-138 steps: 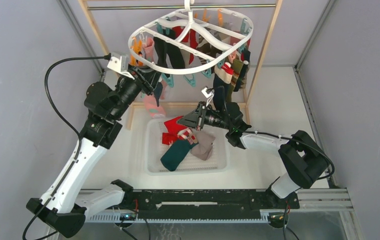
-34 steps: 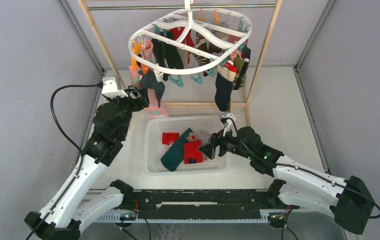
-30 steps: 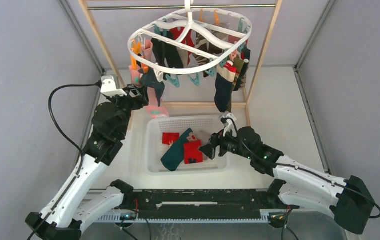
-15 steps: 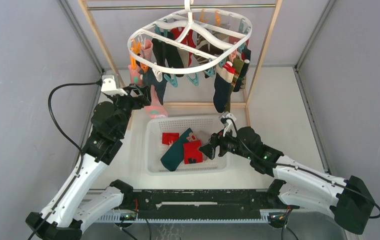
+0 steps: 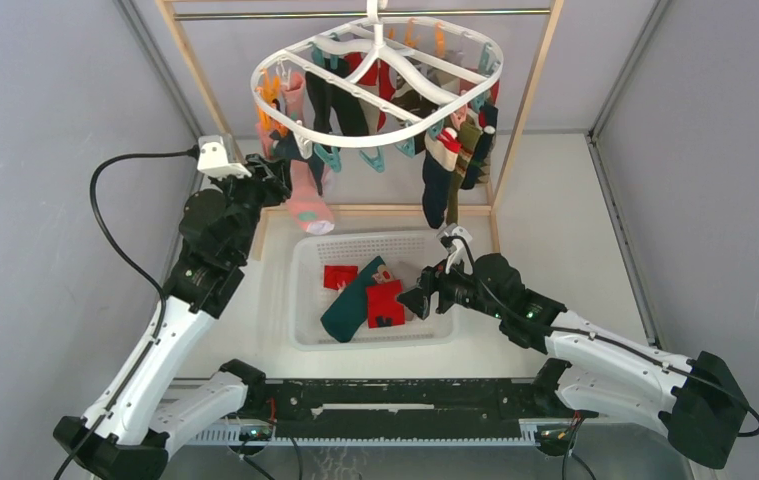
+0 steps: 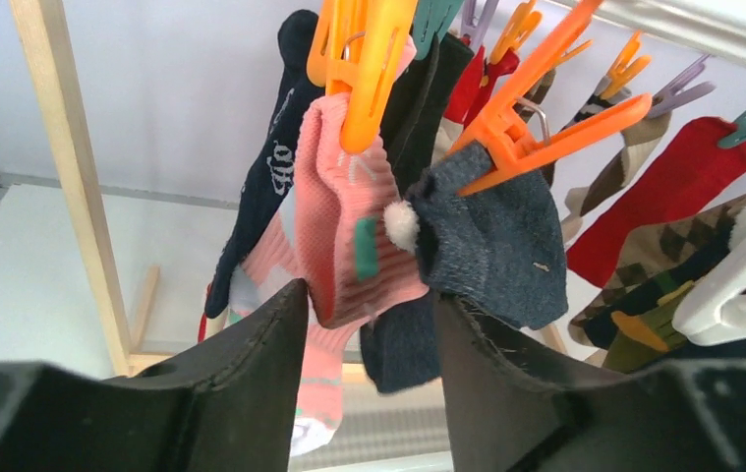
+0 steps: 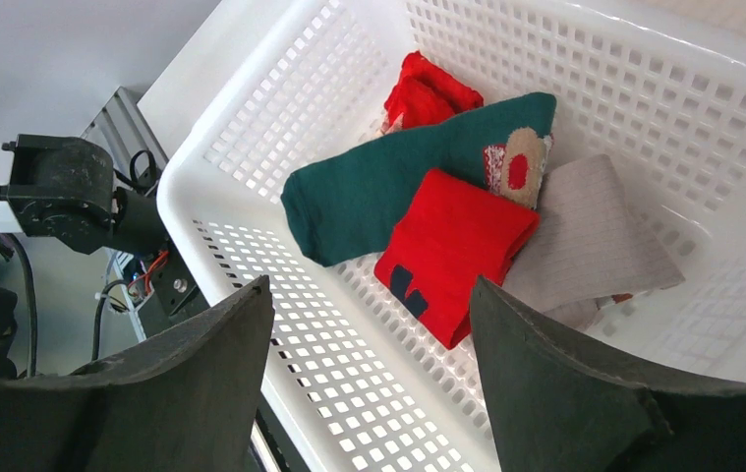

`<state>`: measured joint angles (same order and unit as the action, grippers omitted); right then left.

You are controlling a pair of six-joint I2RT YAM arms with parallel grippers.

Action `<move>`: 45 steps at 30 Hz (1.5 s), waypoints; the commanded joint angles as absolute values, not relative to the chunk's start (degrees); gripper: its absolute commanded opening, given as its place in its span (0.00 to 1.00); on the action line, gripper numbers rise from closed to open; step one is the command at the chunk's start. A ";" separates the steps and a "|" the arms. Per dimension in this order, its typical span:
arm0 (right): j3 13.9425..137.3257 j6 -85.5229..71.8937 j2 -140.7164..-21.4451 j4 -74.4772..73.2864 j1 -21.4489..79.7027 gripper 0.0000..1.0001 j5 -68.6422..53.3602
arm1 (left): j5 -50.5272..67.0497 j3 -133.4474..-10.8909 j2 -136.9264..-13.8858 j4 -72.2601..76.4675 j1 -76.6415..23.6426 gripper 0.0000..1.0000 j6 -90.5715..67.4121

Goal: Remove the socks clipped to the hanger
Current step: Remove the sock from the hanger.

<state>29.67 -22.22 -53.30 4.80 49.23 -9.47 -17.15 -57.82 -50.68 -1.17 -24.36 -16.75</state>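
The white oval hanger [image 5: 370, 143] hangs from the wooden rack's top bar, with several socks [image 5: 435, 195] clipped under it. My left gripper [image 5: 277, 172] is raised to its left side. In the left wrist view it [image 6: 371, 300] is open just below a pink ribbed sock [image 6: 349, 236] held by an orange clip [image 6: 364, 59]; a blue-grey sock [image 6: 491, 246] hangs by the right finger. The pink sock's lower edge reaches between the fingertips. My right gripper [image 7: 369, 290] is open and empty above the basket, over a red sock [image 7: 452, 246], a teal sock [image 7: 398, 192] and a grey sock [image 7: 590, 241].
The white mesh basket [image 5: 300, 290] sits on the table between the arms, below the hanger. The wooden rack's left post [image 6: 74, 177] stands close to my left gripper. A navy sock [image 6: 270, 177] and a red sock [image 6: 663, 187] hang beside the pink one.
My left gripper has moved down a little toward the hanger's left side and its jaws have widened. The hanger has swung slightly. The right arm has moved down.
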 commanded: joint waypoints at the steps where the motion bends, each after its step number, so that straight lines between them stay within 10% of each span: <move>1: 29.27 -21.33 -52.35 6.15 49.62 0.79 -9.03 | -15.67 -61.60 -51.29 0.35 -23.65 0.48 -17.49; 11: 29.27 -21.36 -52.90 6.67 49.48 0.80 -9.36 | -13.54 -62.78 -51.98 -1.68 -23.20 0.05 -17.87; 45: 44.26 -10.91 -75.28 29.84 43.00 0.80 -13.91 | 1.19 -68.25 -56.78 -4.30 -24.17 0.00 -26.35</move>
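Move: The left gripper has the folded-over cuff of the pink sock between its open fingers, about 2 cm ahead and 2 cm up. The dark sock is clipped some 4 cm to the right, 2 cm ahead and 3 cm higher. From the right gripper, the middle of the hanging pink sock is roughly 16 cm ahead, 19 cm left and 14 cm above. Below the right gripper, the red sock in the basket lies level with it, 4 cm left and 11 cm down. Shut the left fingers on the lower edge of the pink cuff, beside the dark sock's fold, then draw it right about 5.5 cm along the hanger's front, turning the hand some 15 degrees clockwise. Late on, send the open right gripper forward about 8 cm, with some left and up, from over the basket towards the hanging pink sock, tipping its fingers upward. ##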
